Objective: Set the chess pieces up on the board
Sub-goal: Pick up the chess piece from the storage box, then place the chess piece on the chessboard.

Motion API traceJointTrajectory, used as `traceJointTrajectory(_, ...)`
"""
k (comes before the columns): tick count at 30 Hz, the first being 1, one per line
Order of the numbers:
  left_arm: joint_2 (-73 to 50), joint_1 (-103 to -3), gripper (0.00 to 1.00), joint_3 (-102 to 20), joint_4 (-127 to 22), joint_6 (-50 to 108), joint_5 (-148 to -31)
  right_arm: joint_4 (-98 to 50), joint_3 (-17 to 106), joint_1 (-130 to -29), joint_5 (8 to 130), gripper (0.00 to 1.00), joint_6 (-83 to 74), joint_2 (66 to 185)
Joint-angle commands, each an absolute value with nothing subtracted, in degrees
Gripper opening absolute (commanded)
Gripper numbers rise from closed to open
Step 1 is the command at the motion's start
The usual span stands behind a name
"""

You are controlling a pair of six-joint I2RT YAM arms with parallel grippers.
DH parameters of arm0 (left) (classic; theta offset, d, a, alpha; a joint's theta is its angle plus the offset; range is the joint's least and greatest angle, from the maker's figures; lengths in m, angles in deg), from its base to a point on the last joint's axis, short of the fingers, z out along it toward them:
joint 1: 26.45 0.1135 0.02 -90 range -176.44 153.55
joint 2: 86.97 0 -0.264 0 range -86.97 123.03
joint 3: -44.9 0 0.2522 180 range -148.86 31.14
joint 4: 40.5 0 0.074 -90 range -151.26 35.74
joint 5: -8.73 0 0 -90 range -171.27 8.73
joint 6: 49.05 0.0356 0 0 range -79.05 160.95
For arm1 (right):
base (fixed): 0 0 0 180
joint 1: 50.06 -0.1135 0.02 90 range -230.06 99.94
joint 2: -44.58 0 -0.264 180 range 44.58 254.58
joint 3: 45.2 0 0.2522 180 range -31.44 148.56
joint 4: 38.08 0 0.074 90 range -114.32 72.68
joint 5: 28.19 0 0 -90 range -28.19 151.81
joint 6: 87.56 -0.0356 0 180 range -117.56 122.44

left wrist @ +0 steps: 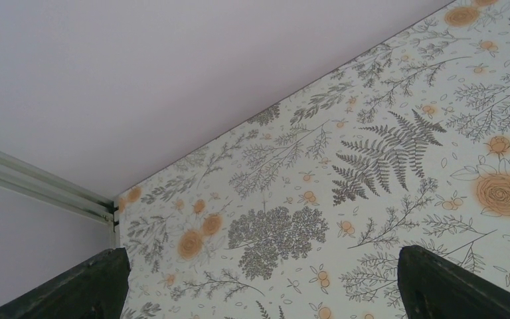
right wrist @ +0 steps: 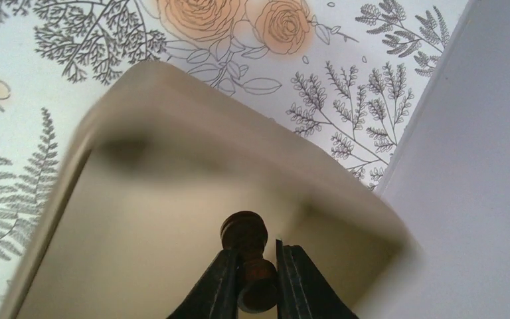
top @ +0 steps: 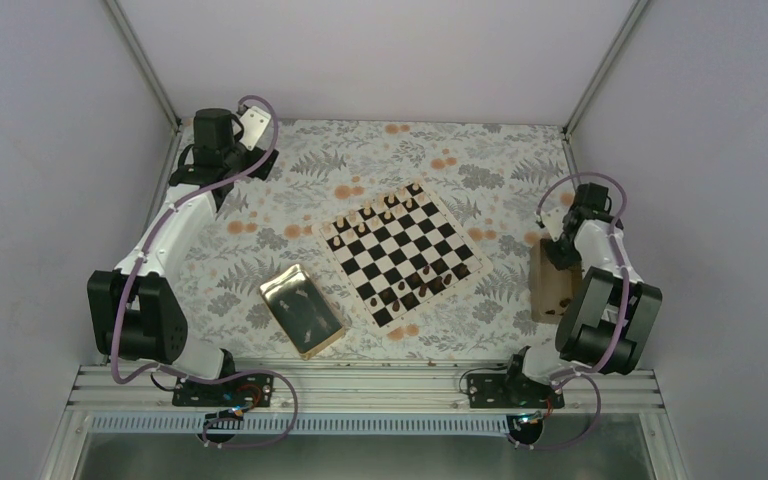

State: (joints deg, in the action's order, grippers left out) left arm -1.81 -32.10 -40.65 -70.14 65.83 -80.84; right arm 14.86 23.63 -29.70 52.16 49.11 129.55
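The board [top: 404,253] lies in the middle of the table, turned at an angle, with light pieces [top: 372,214] on its far rows and dark pieces [top: 422,285] along its near edge. My right gripper [right wrist: 257,282] is down inside the small tan box [right wrist: 172,219] at the table's right side, shut on a dark brown chess piece [right wrist: 247,249] that lies between its fingers [right wrist: 216,286]. In the top view the right arm [top: 592,270] hides only the far part of that box's inside. My left gripper [left wrist: 259,299] hangs open over bare tablecloth at the far left corner, holding nothing.
A shiny gold tray [top: 303,310] lies left of the board near the front edge. The tan box [top: 546,285] sits close to the right wall [right wrist: 478,166]. White walls close in the table on the left, back and right.
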Motion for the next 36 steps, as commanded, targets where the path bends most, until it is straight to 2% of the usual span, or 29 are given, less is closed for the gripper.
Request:
traceJointTrajectory(1,-1.8,-32.3,1.0,-42.2,-70.8,66.3,-81.1,20.0,25.7,-29.3,53.3,0.11,51.4,128.0)
traceJointTrajectory(13,-4.3,-32.3,1.0,-39.2,-69.5,66.5,-80.2,26.0,32.7,-30.7,55.6,0.12,52.0,129.8)
traceJointTrajectory(26,-3.1,-32.3,1.0,-40.2,-68.7,65.6,-79.9,34.3,40.8,-51.2,62.3,0.13,46.3,128.2)
traceJointTrajectory(36,-4.1,-32.3,1.0,-38.7,-68.0,65.7,-79.1,29.8,34.3,-59.5,61.8,0.13,42.2,131.9)
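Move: A dark chess piece is already pinched in the right hand, which is above the storage box; the box's middle lies about 5 cm back, 2 cm left and 6 cm below. The chessboard's right-hand corner, where the hand heads, is some 24 cm to the left, 3 cm back and 8 cm lower; the nearest standing dark piece is about 30 cm left and 6 cm back. From the left hand that corner lies roughly 55 cm right, 16 cm back and 25 cm down. Keeping its pinch on the dark piece, the right hand carries it up out of the storage box and leftward, towards the board's right-hand corner. After easing back slightly, it climbs to about 7 cm higher while swinging out some 18 cm left, a little forward, then starts sinking by about 2 cm. The wrist turns roughly 25 degrees counter-clockwise. ##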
